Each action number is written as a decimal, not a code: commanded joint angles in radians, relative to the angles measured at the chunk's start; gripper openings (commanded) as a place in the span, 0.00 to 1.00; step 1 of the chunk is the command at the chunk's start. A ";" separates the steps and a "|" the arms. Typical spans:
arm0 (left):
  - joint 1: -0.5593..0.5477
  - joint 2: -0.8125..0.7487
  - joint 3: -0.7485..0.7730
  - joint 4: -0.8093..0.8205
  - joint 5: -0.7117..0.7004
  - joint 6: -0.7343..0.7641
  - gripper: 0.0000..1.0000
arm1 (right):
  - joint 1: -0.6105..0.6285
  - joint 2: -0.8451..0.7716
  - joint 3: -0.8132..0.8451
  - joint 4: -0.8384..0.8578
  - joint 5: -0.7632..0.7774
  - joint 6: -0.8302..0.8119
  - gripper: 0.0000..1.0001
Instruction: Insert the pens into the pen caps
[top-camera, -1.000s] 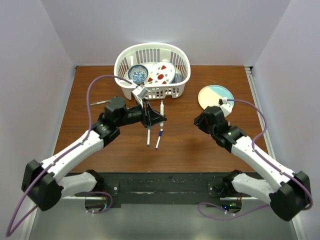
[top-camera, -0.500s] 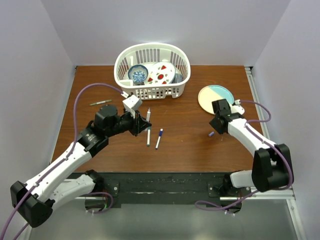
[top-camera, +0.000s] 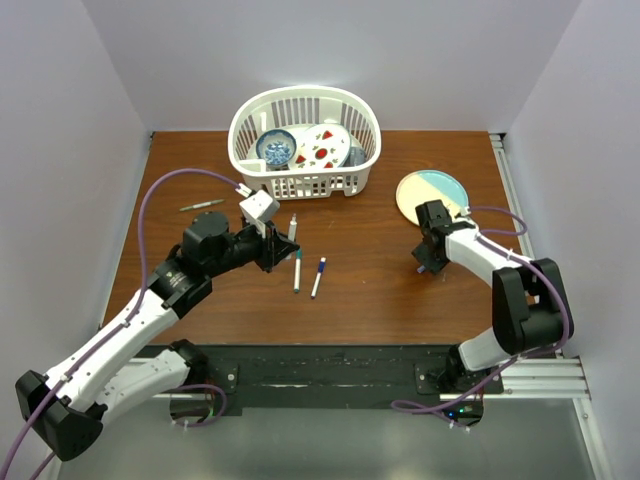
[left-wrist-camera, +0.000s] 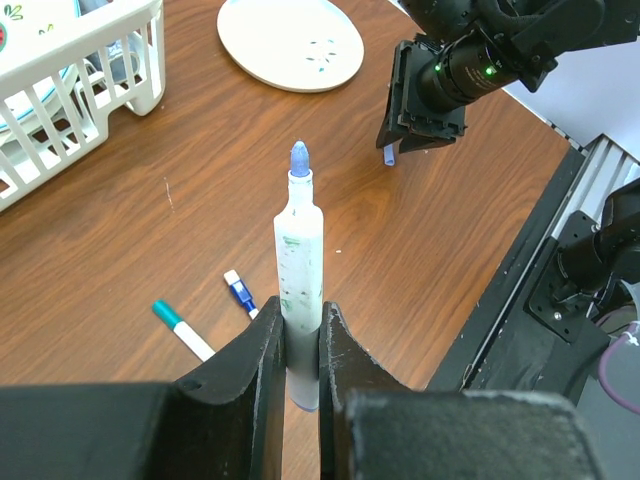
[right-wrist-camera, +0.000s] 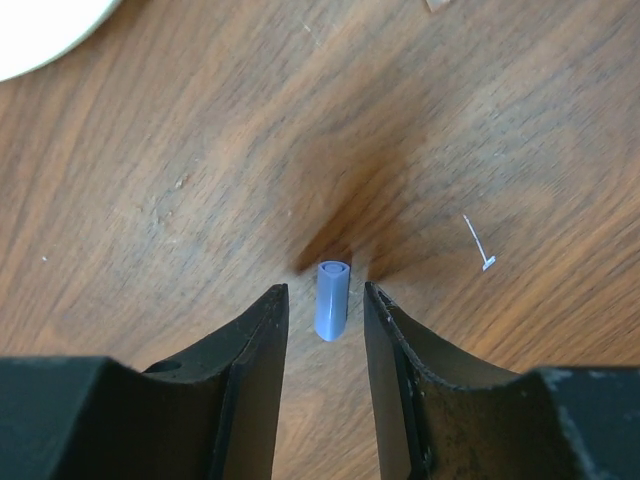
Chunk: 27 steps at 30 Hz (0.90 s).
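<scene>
My left gripper is shut on a white pen, which points away from the wrist camera with its bluish tip bare. In the top view this gripper hovers left of two pens lying on the table, one green-tipped and one blue-ended. A thin grey pen lies far left. On the wood lies a small blue pen cap, between the fingers of my open right gripper. Neither finger touches it. The top view shows that gripper low over the table, below the plate.
A white basket holding dishes stands at the back centre. At the right, just behind my right gripper, sits a cream and blue plate. A tiny metal pin lies right of the cap. The table's near edge runs along the black rail.
My right gripper has come down from beside the plate and now straddles the blue cap. My left gripper drew back to the left with the white pen in it.
</scene>
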 joint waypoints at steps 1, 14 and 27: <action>0.003 -0.012 -0.005 0.007 -0.015 0.023 0.00 | -0.005 0.004 0.010 0.004 0.013 0.042 0.40; 0.003 -0.043 -0.011 0.001 -0.044 0.024 0.00 | -0.005 0.097 -0.006 0.023 0.021 0.017 0.26; 0.003 0.064 0.025 0.094 0.086 -0.057 0.00 | -0.004 -0.033 -0.121 0.292 -0.140 -0.216 0.00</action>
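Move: The blue pen cap lies on the table right between my open right fingers, only about 1 cm below them. Roughly 7 cm ahead and 11 cm to the right of this hand lies a small clear cap, and the round plate's middle is about 22 cm ahead and 3 cm to the right. From my left hand, which still holds its pen upright-ish in the air, the blue cap lies some 32 cm right, 10 cm ahead and 24 cm below. With my right fingers straddling the blue cap, I ease down about 1 cm to the table, then close them from moderately open to nearly shut, pinching the small cap from both sides. Once shut, the hand stays low and twists just a touch, about 5 degrees counter-clockwise. ##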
